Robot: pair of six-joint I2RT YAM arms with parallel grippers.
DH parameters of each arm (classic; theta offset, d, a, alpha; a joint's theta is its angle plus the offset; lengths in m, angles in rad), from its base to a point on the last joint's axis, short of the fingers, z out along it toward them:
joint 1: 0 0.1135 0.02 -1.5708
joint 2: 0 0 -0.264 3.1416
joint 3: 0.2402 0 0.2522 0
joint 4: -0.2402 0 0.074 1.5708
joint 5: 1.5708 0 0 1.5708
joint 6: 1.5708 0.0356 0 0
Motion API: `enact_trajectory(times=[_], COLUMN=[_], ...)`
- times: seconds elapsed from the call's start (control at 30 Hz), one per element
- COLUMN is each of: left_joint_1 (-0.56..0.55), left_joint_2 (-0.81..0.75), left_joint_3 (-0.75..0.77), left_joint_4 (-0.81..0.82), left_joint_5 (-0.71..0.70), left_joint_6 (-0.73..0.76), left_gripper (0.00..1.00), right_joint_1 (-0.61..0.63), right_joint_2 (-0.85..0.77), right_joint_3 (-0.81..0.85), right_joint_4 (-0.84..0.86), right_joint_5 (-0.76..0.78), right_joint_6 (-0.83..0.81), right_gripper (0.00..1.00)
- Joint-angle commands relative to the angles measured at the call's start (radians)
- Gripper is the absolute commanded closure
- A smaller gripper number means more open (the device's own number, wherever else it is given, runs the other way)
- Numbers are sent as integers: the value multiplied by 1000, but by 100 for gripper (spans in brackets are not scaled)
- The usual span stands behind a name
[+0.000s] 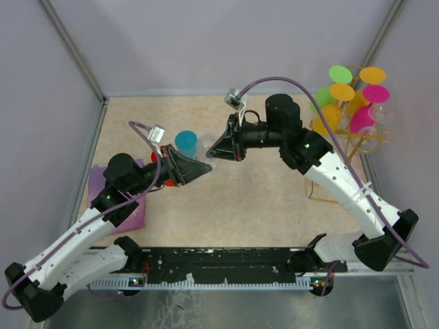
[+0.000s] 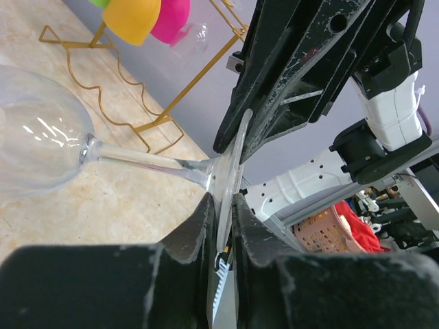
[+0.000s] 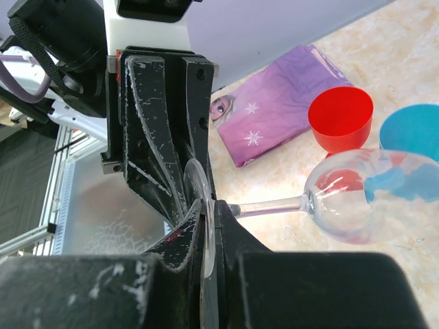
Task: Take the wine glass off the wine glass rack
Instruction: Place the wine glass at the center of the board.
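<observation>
A clear wine glass (image 2: pixel 34 130) is held in the air over the table, stem level, off the rack. Both grippers pinch its round foot (image 2: pixel 230 164) from opposite sides. My left gripper (image 2: pixel 221 199) is shut on the lower edge of the foot. My right gripper (image 3: pixel 208 205) is shut on the same foot, with the bowl (image 3: pixel 370 199) out to the right. In the top view the left gripper (image 1: pixel 199 168) and the right gripper (image 1: pixel 216 151) meet tip to tip at the table's middle. The gold wire wine glass rack (image 1: pixel 357 140) stands at the far right and holds several coloured glasses (image 1: pixel 350 96).
A blue cup (image 1: pixel 185 142) stands just behind the grippers. A red cup (image 3: pixel 341 116) sits beside it, mostly hidden under the left gripper in the top view. A purple printed cloth (image 1: pixel 130 199) lies at the left. Grey walls close in the table.
</observation>
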Motion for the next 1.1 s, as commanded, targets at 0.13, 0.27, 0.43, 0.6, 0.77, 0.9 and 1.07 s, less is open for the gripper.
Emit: enact_trajectory(times=[0.13,0.27,0.43,0.6,0.77,0.9,1.07], left_joint_1=[-6,-6,-6,-6,-6,-6,-6], left_joint_2=[-37,-48,-94,-138,-181,-246,-326], left_joint_3=[9,-5,-43,-94,-123,-177,-245], left_joint_4=[4,24,40,26,-61,-68,-70], left_joint_5=[5,24,27,130,195,226,229], left_joint_6=[57,81,151,240,350,460,593], left_gripper=[100,100,100,100,100,100,100], right_joint_1=[9,8,8,8,7,8,8], right_joint_2=[-39,-41,-69,-113,-151,-161,-126], right_joint_3=[56,67,77,63,11,-12,3], right_joint_4=[45,28,-5,-36,13,34,38], right_joint_5=[8,15,90,223,341,453,560], right_joint_6=[-24,-32,-64,-120,-146,-163,-132], right_gripper=[100,97,72,48,25,18,14])
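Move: The clear wine glass hangs between both hands by its foot, bowl slanting forward and down. Its middle is about 8 cm ahead of the left hand and 3 cm below; from the right hand, roughly 7 cm ahead and 6 cm below. Bare board lies some 22 cm straight beneath the left hand. The blue glass stands about 15 cm ahead of the left hand, 7 cm left and 13 cm below; the red glass 9 cm ahead, 15 cm left, at the same level. The clear wine glass passes wholly to the left hand: the right fingers spread wide, let go of the foot and back away about 5 cm to the right, also forward and up, swinging clockwise. The left keeps its pinch on the foot, draws back and down about 6 cm each way, drifting slightly left, and tips the bowl upward some 20 degrees. ##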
